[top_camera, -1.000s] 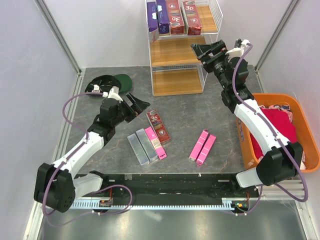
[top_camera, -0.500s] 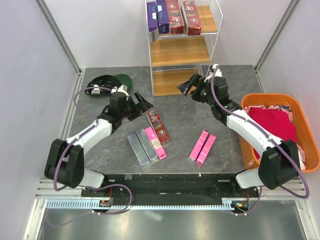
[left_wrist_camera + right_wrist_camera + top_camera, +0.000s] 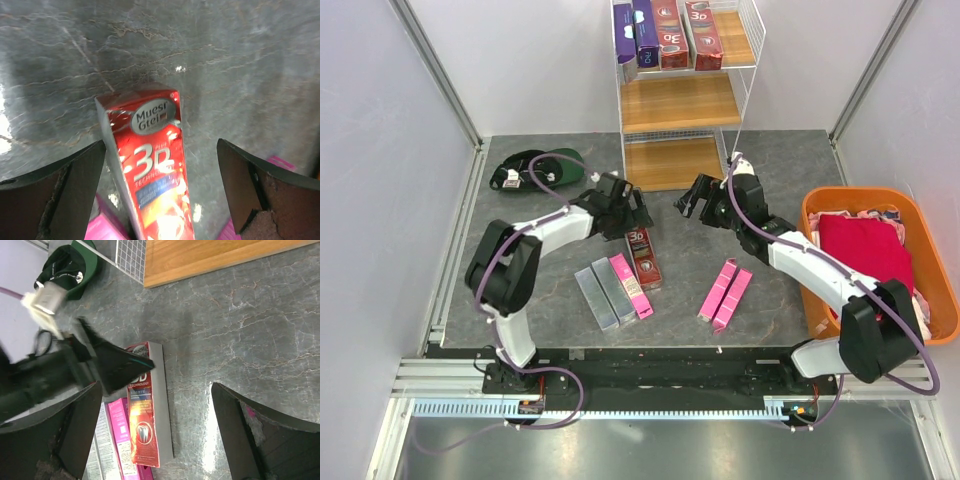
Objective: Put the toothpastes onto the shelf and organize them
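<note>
A dark red "3D" toothpaste carton [image 3: 642, 255] [image 3: 150, 170] [image 3: 147, 425] lies flat on the grey table. My left gripper [image 3: 625, 212] [image 3: 161, 145] hangs open over its far end, one finger on each side, not touching. My right gripper [image 3: 695, 195] [image 3: 156, 387] is open and empty above the table, just right of that carton. Two silver-grey cartons [image 3: 603, 293] and a pink one [image 3: 631, 285] lie beside the red one; two more pink cartons [image 3: 725, 293] lie to the right. The shelf [image 3: 670, 100] carries purple [image 3: 635, 35] and red cartons [image 3: 685, 35] on its top board.
A green cap [image 3: 545, 165] [image 3: 70, 265] lies at the table's back left. An orange basket [image 3: 920, 225] with red cloth stands at the right edge. The shelf's lowest board [image 3: 210, 255] sits close behind both grippers. Grey walls enclose the table.
My right arm came down from beside the shelf's middle board to above the table. My left arm reached right from near the cap to over the red carton's far end.
</note>
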{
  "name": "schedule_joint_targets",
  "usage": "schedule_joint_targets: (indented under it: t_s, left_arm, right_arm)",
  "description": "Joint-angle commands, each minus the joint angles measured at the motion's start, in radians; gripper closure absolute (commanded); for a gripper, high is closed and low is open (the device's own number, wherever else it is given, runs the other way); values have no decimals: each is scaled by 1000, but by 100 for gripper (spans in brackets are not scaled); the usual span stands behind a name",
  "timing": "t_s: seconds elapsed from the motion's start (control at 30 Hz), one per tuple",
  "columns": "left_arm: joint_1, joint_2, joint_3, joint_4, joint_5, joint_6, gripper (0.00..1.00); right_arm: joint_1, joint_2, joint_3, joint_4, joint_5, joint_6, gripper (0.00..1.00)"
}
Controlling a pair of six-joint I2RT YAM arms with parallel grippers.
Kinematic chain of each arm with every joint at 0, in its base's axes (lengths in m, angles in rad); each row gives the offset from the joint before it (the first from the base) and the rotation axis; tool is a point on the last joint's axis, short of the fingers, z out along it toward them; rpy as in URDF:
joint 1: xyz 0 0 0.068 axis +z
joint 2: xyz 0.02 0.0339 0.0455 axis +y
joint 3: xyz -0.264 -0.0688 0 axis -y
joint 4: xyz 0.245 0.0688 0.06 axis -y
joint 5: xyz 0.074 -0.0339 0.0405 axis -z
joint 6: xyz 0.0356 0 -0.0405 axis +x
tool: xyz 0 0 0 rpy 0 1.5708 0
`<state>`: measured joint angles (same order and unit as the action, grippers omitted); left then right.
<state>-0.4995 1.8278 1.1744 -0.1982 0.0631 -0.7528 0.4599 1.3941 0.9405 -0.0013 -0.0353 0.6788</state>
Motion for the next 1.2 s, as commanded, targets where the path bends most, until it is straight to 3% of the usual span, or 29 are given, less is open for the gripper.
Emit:
schedule_joint_targets:
  t_s: [0.0,0.17,0.33,0.53,0.67,0.87,1.17]
  left_arm:
    - [-48,73,115,-160,-166,63,0]
    - [-73,136,160,-190,-213,92,2]
    - [-99,197,232,-253,-258,112,11]
    - [-102,219,248,-254,-237,121,41]
    - [-100,176,225,-238,-237,112,49]
    - [-80,33,93,-100,-198,80,53]
    - [62,-185,-270,334,105,-78,53]
  right_arm:
    - [0,-53,-9,9,29,-28,2]
    - [-1,-49,-19,9,29,-28,2]
    - [-1,-56,-31,9,29,-25,2]
    - [-1,-70,-39,6,29,-24,2]
    - [0,-90,-39,4,29,-22,2]
    - [0,-121,-34,-20,29,-24,2]
    - [37,-175,-26,-39,72,-28,2]
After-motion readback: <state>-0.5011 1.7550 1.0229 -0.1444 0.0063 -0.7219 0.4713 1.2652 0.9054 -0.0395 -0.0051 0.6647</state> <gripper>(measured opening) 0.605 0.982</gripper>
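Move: Just below the left hand's open fingers is the far part of the red toothpaste, whose middle lies about 5 cm back, 3 cm to the right and 4 cm down. The pink toothpaste lies roughly 12 cm back and 1 cm to the right of that hand, with the nearer grey box some 13 cm back and 4 cm to its left. From the right hand, the red box's middle is about 5 cm back, 11 cm left and 16 cm below. Sinking some 3.5 cm over the far part of the red toothpaste, the left hand rolls its left side up about 15 degrees and closes its fingers on the box's sides. Keeping that pinch, it draws the box about 3 cm back and 3 cm left while rising 1 to 2 cm and rolling mostly level again. The open right hand drifts slightly up and back. ##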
